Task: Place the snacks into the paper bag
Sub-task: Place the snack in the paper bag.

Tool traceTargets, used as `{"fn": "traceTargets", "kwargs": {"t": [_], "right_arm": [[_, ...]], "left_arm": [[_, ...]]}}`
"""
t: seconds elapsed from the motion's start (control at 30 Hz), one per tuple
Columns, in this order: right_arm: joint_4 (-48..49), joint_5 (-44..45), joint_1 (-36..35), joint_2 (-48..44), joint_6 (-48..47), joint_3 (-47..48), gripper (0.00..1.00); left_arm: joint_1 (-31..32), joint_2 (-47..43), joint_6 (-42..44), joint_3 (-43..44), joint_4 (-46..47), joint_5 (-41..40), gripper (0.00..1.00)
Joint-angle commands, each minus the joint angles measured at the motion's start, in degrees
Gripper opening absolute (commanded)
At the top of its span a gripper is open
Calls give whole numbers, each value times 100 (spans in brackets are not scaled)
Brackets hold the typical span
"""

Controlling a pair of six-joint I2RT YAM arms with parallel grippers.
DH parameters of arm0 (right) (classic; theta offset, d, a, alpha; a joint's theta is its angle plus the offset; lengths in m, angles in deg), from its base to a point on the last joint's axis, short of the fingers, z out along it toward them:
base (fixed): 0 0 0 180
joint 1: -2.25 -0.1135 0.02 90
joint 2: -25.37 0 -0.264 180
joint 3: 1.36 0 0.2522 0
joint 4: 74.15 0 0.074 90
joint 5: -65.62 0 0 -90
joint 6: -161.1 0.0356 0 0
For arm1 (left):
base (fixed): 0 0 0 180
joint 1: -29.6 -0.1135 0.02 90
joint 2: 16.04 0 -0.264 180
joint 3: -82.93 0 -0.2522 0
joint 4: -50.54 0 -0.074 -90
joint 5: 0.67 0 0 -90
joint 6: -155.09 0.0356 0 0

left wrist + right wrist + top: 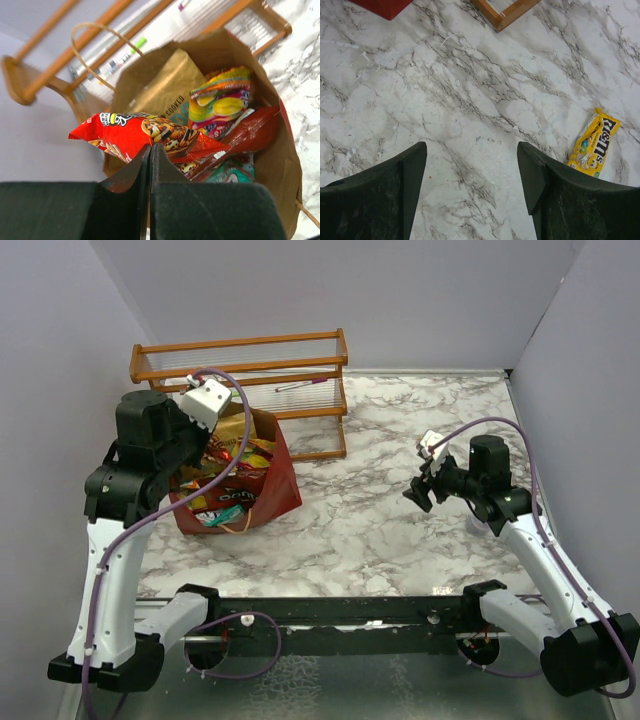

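Observation:
The dark red paper bag (275,485) stands at the left of the marble table, stuffed with snacks (232,452). In the left wrist view its tan inside (165,85) holds a yellow-green packet (222,102), a dark red packet (255,127) and a teal one (227,172). My left gripper (150,149) is shut at the bag's mouth, a red packet pinched between the fingers. My right gripper (472,150) hangs open over bare marble. A yellow M&M's packet (595,145) lies to its right on the table.
A wooden slatted rack (240,365) stands behind the bag, with a pen-like item (295,386) on its shelf. A rack corner (507,12) and a bag corner (382,6) show at the top of the right wrist view. Grey walls enclose the table.

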Motion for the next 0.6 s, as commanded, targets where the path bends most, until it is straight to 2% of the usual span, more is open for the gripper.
{"fn": "traceTargets", "kwargs": {"t": [0.0,0.5,0.57], "right_arm": [[161,169,-21,-93,-57,-98,73],[153,221,-23,-113,-78,-140,74],[142,214,-23,-120,-83,-138,74]], "left_arm": [[-177,-45,-433,-259,65,250,0],[-520,-40,-533,-886,221,221,0],[-597,-47,-546,-1000,330,154,3]]}}
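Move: The paper bag's mouth lies about 12 cm below the left hand, which holds the red cookie pouch; its middle is roughly 6 cm ahead and 4 cm to the right. Inside, the gold chip bag is some 11 cm ahead, 5 cm right and 13 cm down. The fruit candy pouch is about 9 cm ahead, 10 cm right and 14 cm down, the teal bag 3 cm back, 4 cm right and 18 cm down. From the right hand the mouth is around 38 cm left, 7 cm ahead and 5 cm higher. Down goes the left hand, about 6 cm, nearly straight towards the mouth of the paper bag: quick at first, almost pausing, then sinking on. Its wrist tips some 10 degrees further down as it goes. The shut fingers keep their pinch on the red cookie pouch above the snacks already in the bag. ##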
